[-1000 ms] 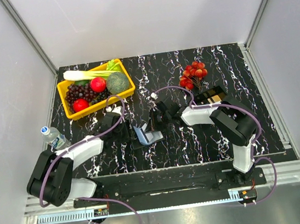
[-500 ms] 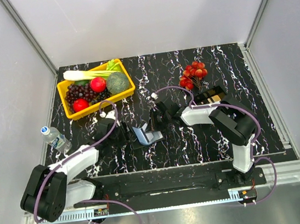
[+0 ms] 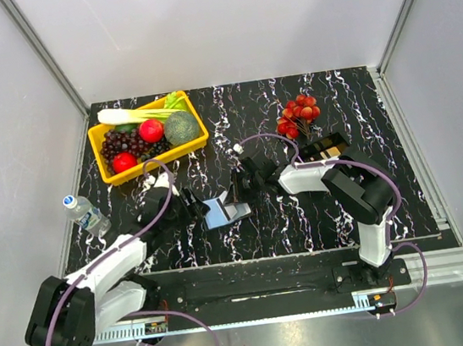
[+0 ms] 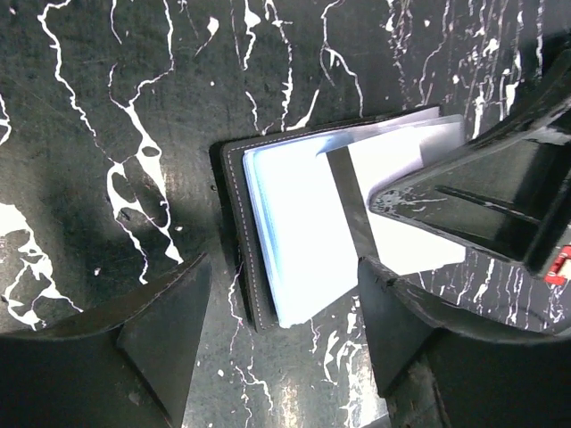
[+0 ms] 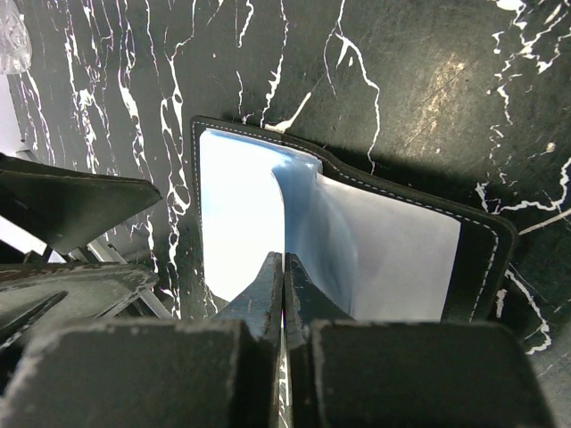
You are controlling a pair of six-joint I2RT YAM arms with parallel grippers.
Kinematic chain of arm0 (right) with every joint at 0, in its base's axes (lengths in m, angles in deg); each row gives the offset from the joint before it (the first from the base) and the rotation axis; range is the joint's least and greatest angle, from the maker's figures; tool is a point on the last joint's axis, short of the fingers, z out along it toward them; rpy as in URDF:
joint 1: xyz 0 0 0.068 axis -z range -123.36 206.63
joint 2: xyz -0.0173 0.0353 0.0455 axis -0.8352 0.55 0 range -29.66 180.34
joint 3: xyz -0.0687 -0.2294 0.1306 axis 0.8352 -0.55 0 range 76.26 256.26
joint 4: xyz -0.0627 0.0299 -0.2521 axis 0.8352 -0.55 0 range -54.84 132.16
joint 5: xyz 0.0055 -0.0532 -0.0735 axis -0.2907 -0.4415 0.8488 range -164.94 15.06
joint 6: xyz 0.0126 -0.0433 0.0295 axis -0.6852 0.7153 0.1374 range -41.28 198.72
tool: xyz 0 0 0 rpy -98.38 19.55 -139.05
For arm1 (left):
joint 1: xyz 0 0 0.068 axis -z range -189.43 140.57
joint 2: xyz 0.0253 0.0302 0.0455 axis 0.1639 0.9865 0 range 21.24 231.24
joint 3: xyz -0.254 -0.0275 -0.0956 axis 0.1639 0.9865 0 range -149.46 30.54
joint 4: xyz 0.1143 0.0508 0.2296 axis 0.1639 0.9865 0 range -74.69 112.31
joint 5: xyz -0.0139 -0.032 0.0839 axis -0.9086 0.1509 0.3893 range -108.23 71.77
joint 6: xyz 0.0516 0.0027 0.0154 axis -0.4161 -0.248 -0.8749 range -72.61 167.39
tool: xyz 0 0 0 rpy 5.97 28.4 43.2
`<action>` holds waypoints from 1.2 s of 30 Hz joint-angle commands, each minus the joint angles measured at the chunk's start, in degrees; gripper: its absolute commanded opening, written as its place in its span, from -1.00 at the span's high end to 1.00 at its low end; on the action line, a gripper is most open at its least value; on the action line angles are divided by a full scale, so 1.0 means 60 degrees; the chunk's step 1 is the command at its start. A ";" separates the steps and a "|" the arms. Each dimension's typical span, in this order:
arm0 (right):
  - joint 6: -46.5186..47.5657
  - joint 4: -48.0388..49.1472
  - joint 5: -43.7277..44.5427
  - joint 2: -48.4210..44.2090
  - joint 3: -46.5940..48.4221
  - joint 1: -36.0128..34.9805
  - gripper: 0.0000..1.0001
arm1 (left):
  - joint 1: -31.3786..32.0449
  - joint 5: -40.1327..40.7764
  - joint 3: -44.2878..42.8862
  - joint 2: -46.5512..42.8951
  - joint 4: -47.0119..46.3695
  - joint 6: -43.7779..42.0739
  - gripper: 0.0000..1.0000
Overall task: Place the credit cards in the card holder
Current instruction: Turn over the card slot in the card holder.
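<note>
The card holder (image 3: 224, 211) lies opened near the table's middle, black outside and pale blue-grey inside (image 4: 303, 241). My left gripper (image 4: 284, 267) is open, its two fingers straddling the holder's near end without touching it, at the holder's left (image 3: 193, 205) in the top view. My right gripper (image 5: 284, 260) is shut, the thin edge of the holder's raised flap pinched between its fingertips. From above that gripper (image 3: 238, 191) sits at the holder's far side. The credit cards (image 3: 322, 151) show as tan pieces in a black tray.
The black tray (image 3: 335, 139) sits right of centre, behind my right arm. A cluster of red fruit (image 3: 299, 113) lies beyond it. A yellow bin (image 3: 196, 140) of produce stands at the back left. A water bottle (image 3: 85, 212) is on the table at its left edge.
My left gripper's jaws have opened wider and that arm's elbow has swung left and nearer. The card holder's raised flap now lies flatter. The right gripper stays shut in place.
</note>
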 commanded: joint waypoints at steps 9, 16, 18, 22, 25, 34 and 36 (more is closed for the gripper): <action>-0.0002 0.0179 -0.0092 -0.0041 0.0087 0.0029 1.00 | -0.0026 -0.0313 -0.0350 0.1840 -0.0913 -0.0032 -0.16; -0.0294 0.0677 -0.0297 -0.0319 -0.0147 0.0146 1.00 | -0.0026 -0.0299 -0.0628 0.2646 -0.1001 -0.0237 0.34; -0.0441 0.0940 -0.0400 -0.0393 -0.0279 0.0249 1.00 | -0.0026 -0.0226 -0.0658 0.2851 -0.0914 -0.0281 0.52; -0.0588 0.1278 -0.0357 -0.0627 -0.0572 0.0425 1.00 | -0.0026 -0.0167 -0.0760 0.3232 -0.0855 -0.0398 0.70; -0.0602 0.1395 -0.0064 -0.0949 -0.0908 0.0556 1.00 | -0.0026 -0.0108 -0.0746 0.3335 -0.0826 -0.0442 0.73; -0.0719 0.1673 0.0347 -0.1272 -0.1627 0.0806 1.00 | -0.0026 -0.0211 -0.0804 0.3292 -0.0840 -0.0457 0.75; -0.0924 0.1835 0.0347 -0.1170 -0.1715 0.0806 1.00 | -0.0026 -0.0240 -0.0819 0.3248 -0.0826 -0.0457 0.76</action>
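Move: The left hand, open and empty, hovers over the card holder's left edge, which lies about 2 cm ahead of it, 1 cm to its right and 4 cm below. From that hand the blue-white pocket lies some 4 cm right and 1 cm ahead, the black-striped card about 7 cm right and 2 cm ahead. The right hand already holds the card slot; the holder's right half lies roughly 2 cm back, 2 cm to its right and 2 cm below. The left fingers come to pinch the holder's left edge: that hand sinks about 4 cm, then also eases a little forward and right while its fingers close from wide open to nearly shut. The right hand keeps its pinch on the card slot, holds almost still at first, then draws it some 4 cm to the right and slightly forward, away from the left hand, turning a little clockwise. ##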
